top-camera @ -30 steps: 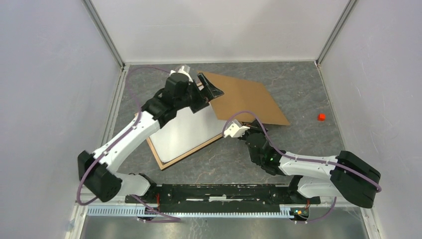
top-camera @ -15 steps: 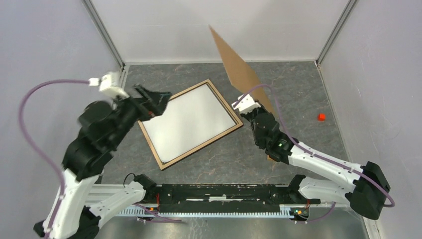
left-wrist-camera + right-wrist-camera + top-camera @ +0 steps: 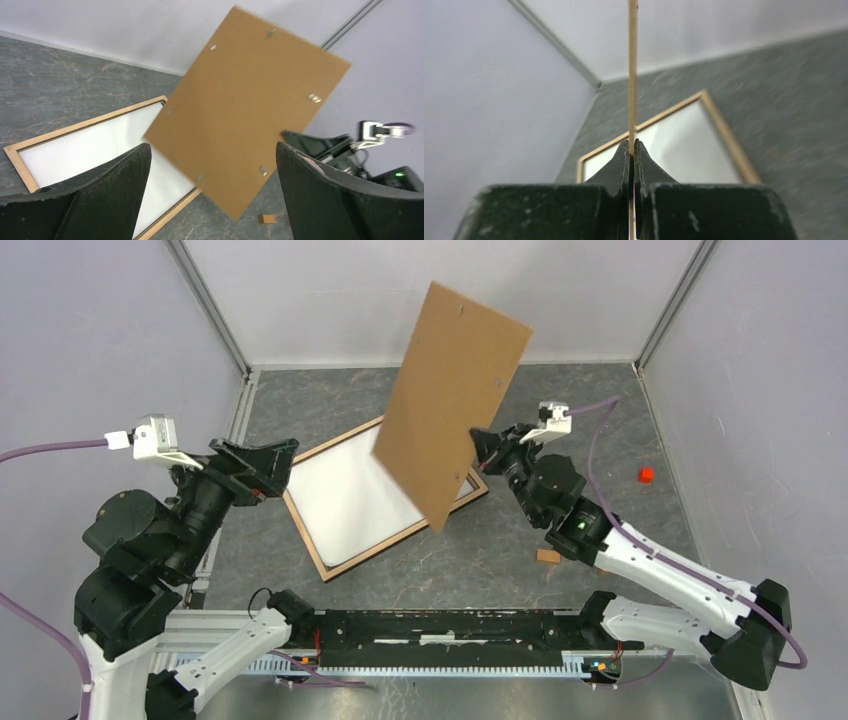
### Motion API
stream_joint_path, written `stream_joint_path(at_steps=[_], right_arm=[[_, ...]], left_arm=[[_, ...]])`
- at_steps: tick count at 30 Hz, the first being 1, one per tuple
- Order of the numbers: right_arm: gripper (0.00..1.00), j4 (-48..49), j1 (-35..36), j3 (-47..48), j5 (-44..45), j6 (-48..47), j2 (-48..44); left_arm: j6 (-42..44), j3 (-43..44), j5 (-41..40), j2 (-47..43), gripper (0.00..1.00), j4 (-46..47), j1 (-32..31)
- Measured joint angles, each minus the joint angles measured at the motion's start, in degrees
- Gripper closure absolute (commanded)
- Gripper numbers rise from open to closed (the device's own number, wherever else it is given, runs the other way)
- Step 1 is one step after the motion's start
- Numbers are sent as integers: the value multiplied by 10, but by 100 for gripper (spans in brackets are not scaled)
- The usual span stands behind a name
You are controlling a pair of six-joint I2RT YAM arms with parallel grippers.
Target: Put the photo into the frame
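Observation:
The frame point(image 3: 372, 552) lies flat on the grey table, light wood rim up point(image 3: 85, 125) point(image 3: 729, 137). Only a plain white face shows inside it; the photo is hidden. My right gripper point(image 3: 480, 453) point(image 3: 631, 145) is shut on the edge of the brown backing board point(image 3: 455, 400), which hangs tilted in the air over the frame's right half. Small metal tabs dot the board's face point(image 3: 245, 110), and the right wrist view shows it edge-on point(image 3: 632, 75). My left gripper point(image 3: 262, 468) point(image 3: 212, 150) is raised left of the frame, open and holding nothing.
A small red cube point(image 3: 645, 475) sits at the right of the table. A small brown block point(image 3: 547, 556) point(image 3: 268, 219) lies near the right arm, to the right of the frame. Pale walls enclose the table on three sides.
The right gripper has lifted the backing board off the table and swung it up over the frame. The left arm has pulled back from above the frame to the left.

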Motion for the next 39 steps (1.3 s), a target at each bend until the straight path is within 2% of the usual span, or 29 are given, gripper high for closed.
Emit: stream_joint_path(at_steps=[7,15,26,39], right_arm=[[100,91,13,-155,-51,359,59],[100,179,55,-221,0,595,166],[100,251,101,-242,124,746,256],[100,262,156,-203,211,781,327]], left_arm=[[15,-8,2,-43,0,-4,0],[23,-9,20,-61,0,-19,0],[27,-10,91,-30,0,-27,0],[35,9,136,-24,0,-52,0]])
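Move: The right hand already grips the brown backing board by the middle of a long edge. The board's middle lies about 14 cm ahead, 5 cm left and roughly level. The frame's middle is around 9 cm ahead, 21 cm left and 32 cm below; the white-backed photo is already inside. A small brown block is some 10 cm back and 16 cm right on the table. From the left hand, the frame is about 21 cm ahead, 8 cm right and 43 cm below. Down some 22 cm, fast at first and then easing, and about 8 cm left, the right hand swings the board from nearly upright to a slant over the frame. The wrist rolls some 50 degrees, left side rising, while the fingers tip down about 30 and keep their pinch on the long edge. The empty, open left hand drifts a few centimetres back. ##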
